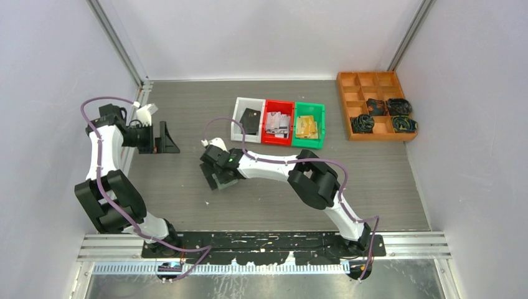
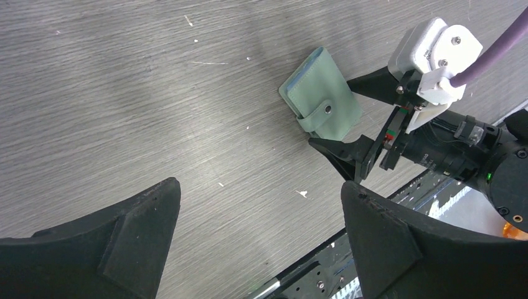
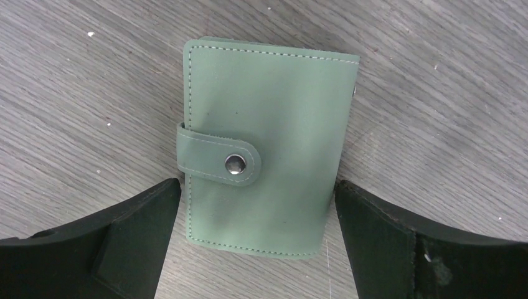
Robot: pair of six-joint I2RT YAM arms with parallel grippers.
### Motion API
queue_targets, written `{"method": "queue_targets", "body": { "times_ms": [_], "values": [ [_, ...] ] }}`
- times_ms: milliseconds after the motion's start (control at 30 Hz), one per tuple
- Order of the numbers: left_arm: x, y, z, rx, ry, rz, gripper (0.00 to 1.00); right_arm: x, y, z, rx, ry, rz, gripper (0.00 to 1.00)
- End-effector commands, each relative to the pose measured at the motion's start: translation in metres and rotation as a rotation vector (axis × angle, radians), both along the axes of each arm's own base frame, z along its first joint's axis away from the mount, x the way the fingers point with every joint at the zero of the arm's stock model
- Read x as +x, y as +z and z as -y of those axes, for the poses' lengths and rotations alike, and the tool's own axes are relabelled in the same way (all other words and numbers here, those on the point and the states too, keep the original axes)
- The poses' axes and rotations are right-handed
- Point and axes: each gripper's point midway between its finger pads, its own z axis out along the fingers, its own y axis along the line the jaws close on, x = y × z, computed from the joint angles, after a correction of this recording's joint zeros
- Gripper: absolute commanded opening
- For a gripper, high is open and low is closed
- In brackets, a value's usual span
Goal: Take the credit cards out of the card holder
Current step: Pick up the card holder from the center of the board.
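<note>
The pale green card holder (image 3: 268,124) lies flat on the table, folded, with its tab snapped shut over the front. Whatever it holds is hidden. My right gripper (image 3: 256,184) is open and low over it, one finger on each side of its near end, neither visibly touching it. In the left wrist view the card holder (image 2: 320,93) lies between the right gripper's fingers (image 2: 339,156). My left gripper (image 2: 258,187) hangs open and empty above the table's left side (image 1: 167,140). Credit cards lie in three bins: black (image 1: 251,120), silver (image 1: 278,123) and gold (image 1: 307,127).
The white bin (image 1: 239,118), red bin (image 1: 269,132) and green bin (image 1: 319,128) stand in a row at mid-back. An orange divided tray (image 1: 358,84) with black coiled cables (image 1: 363,124) is at the back right. Walls close in both sides.
</note>
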Motion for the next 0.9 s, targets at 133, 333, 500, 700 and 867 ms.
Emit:
{"method": "queue_targets", "body": {
  "times_ms": [133, 333, 500, 700, 867],
  "values": [
    [0.001, 0.023, 0.007, -0.05, -0.007, 0.047, 1.0, -0.002, -0.005, -0.003, 0.021, 0.006, -0.005, 0.96],
    [0.002, 0.024, 0.012, -0.081, 0.012, 0.033, 1.0, -0.001, 0.012, -0.002, 0.06, -0.002, 0.022, 0.72],
    [0.0, 0.022, 0.025, -0.088, -0.007, 0.024, 1.0, 0.002, 0.046, -0.008, 0.161, 0.018, 0.083, 0.69],
    [-0.001, 0.028, 0.045, -0.169, -0.005, -0.001, 1.0, 0.008, 0.098, -0.016, 0.305, 0.038, 0.182, 0.72],
    [0.0, 0.043, 0.058, -0.269, 0.03, -0.012, 1.0, 0.009, 0.153, -0.025, 0.459, 0.048, 0.243, 0.73]
  ]
}}
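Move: The card holder lies flat between the right hand's open fingers, its middle about 1 cm ahead, 1 cm to the left and 1 cm below. The white tray is roughly 20 cm ahead and 9 cm to the right, the red tray some 19 cm ahead and 18 cm to the right. From the left hand the card holder lies about 19 cm to the right, 4 cm back and 15 cm down. The card holder is pinched by its two long edges as the right fingers close by about a quarter of their range; they keep that squeeze and lift, slowly and then faster, about 5 cm straight up, the hand tilting some 10 degrees so its left side rises. Late on, the open left hand eases about 4 cm right, towards the holder, and slightly up. ##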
